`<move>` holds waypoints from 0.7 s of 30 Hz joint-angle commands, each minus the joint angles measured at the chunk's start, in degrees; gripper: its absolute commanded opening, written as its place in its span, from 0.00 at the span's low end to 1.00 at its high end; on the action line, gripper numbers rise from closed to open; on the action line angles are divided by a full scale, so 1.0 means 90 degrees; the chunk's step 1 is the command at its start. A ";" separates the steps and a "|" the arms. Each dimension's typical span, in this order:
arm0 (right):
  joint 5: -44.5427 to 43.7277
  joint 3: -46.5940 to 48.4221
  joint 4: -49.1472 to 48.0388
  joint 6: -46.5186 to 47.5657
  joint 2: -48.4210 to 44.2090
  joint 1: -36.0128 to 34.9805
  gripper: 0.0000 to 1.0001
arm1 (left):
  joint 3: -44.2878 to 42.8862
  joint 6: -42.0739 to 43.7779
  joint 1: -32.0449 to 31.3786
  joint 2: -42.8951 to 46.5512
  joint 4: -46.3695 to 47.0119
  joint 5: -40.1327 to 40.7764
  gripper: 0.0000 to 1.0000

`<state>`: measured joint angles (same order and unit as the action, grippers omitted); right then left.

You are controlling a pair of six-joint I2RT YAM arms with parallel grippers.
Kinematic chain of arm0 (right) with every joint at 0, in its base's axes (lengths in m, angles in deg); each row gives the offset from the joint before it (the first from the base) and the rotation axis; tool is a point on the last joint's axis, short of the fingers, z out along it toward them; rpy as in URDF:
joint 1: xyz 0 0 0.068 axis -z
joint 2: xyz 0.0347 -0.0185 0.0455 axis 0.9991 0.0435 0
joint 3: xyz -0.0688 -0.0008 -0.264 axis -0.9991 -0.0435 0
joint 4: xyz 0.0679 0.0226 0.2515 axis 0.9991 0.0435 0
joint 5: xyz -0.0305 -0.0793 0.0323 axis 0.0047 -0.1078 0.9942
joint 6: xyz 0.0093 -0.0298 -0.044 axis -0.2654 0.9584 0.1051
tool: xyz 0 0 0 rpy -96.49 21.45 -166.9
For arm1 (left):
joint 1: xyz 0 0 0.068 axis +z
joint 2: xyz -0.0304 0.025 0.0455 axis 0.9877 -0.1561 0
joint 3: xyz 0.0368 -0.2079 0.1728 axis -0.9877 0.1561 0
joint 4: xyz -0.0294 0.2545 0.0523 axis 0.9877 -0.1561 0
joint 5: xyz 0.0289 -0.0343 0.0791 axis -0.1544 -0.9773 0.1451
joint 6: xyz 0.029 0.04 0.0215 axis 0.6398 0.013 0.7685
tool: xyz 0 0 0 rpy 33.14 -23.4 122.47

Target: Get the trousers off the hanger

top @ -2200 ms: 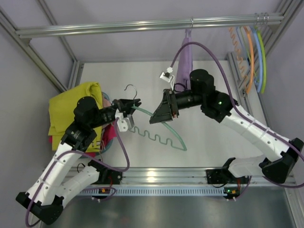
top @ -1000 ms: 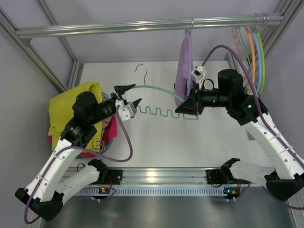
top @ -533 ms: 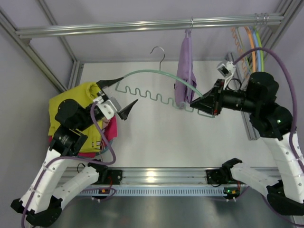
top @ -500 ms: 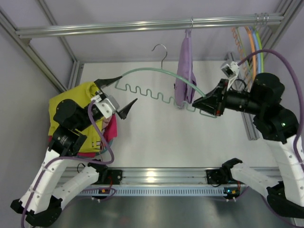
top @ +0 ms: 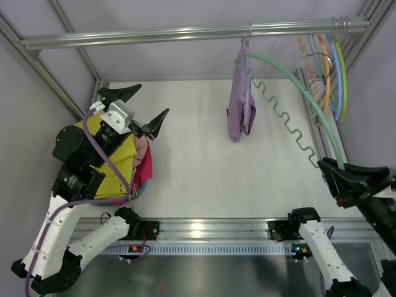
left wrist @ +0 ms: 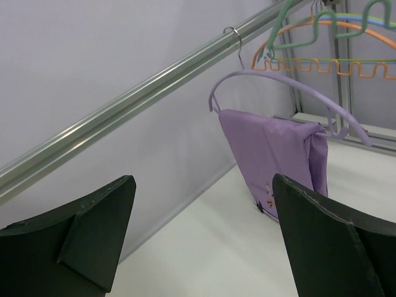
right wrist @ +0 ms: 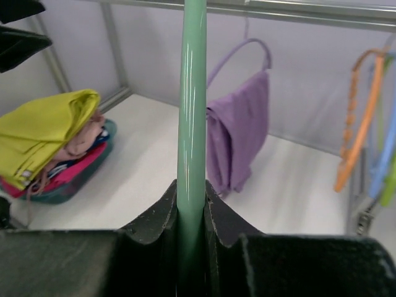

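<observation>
The lilac trousers (top: 240,102) hang folded over a purple hanger (left wrist: 291,83) on the rail; they also show in the left wrist view (left wrist: 272,151) and the right wrist view (right wrist: 238,133). The yellow trousers (top: 119,162) lie on top of a cloth pile at the left (right wrist: 43,130). My right gripper (top: 336,169) at the lower right is shut on one end of an empty green hanger (top: 291,86), whose bar (right wrist: 192,93) rises from the jaws (right wrist: 192,201). My left gripper (top: 153,98) is open and empty above the pile, facing the lilac trousers (left wrist: 204,247).
The metal rail (top: 185,31) crosses the back. Orange, blue and green empty hangers (top: 331,68) hang at its right end (left wrist: 328,43). Dusty-pink, red-magenta and teal cloths (top: 143,167) lie under the yellow trousers. Frame posts (top: 93,99) stand at the sides.
My right arm has swung the green hanger up and to the right, towards the rail's right end, and drawn back to the lower right. My left arm, open, has lifted back to the left.
</observation>
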<state>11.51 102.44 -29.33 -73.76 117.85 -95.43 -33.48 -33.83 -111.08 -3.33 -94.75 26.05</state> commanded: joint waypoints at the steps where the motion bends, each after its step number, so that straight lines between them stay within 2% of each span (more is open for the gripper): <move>1: -0.0819 0.0331 0.0517 0.0301 -0.0294 0.0596 0.00 | -0.0083 -0.0308 0.0010 -0.0215 -0.0025 0.0156 0.98; 7: -0.1610 0.0127 0.1250 0.0370 -0.0617 0.1290 0.00 | -0.0093 -0.0269 0.0010 -0.0440 -0.0025 0.0145 0.98; 11: -0.1990 0.0302 0.1426 0.0370 0.0385 0.1291 0.00 | -0.0093 -0.0289 0.0001 -0.0528 -0.0025 0.0116 0.98; 15: -0.2333 0.0868 0.1408 0.0583 0.1442 0.0930 0.00 | -0.0083 -0.0454 0.0010 -0.0460 -0.0025 -0.0166 0.98; 17: -0.2430 0.1327 0.1339 0.0721 0.1919 0.0598 0.00 | -0.0064 -0.0474 0.0010 -0.0391 -0.0025 -0.0245 0.98; 21: -0.2645 0.2642 0.2107 0.1354 0.3072 0.0499 0.00 | 0.0054 -0.0348 0.0010 -0.0235 -0.0035 -0.0245 0.98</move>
<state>-9.21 118.26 -11.85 -66.46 141.93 -89.94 -33.41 -36.57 -111.06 -7.05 -96.74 24.91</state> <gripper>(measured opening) 0.136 0.982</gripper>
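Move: The right hand grips one end of the empty green hanger. Its place, the rail's right end just left of the orange hanger, is about 38 cm ahead, 8 cm right and some 3 cm lower. The orange hanger hangs about 38 cm ahead and 10 cm right, the blue one 2 cm farther right; the purple trousers are 36 cm ahead and 13 cm left. From the idle left hand, that rail spot is roughly 22 cm ahead and 44 cm right. Swinging right and a little back while sinking some 4 cm, the right hand turns clockwise about 25 degrees, then reverses and drives about 13 cm forward towards the rail, tipping the wrist down. It keeps its closed grip on the green hanger, bringing it round to point towards the rail. The left hand, open and empty, dips about 3 cm forward and down, easing back slightly. ##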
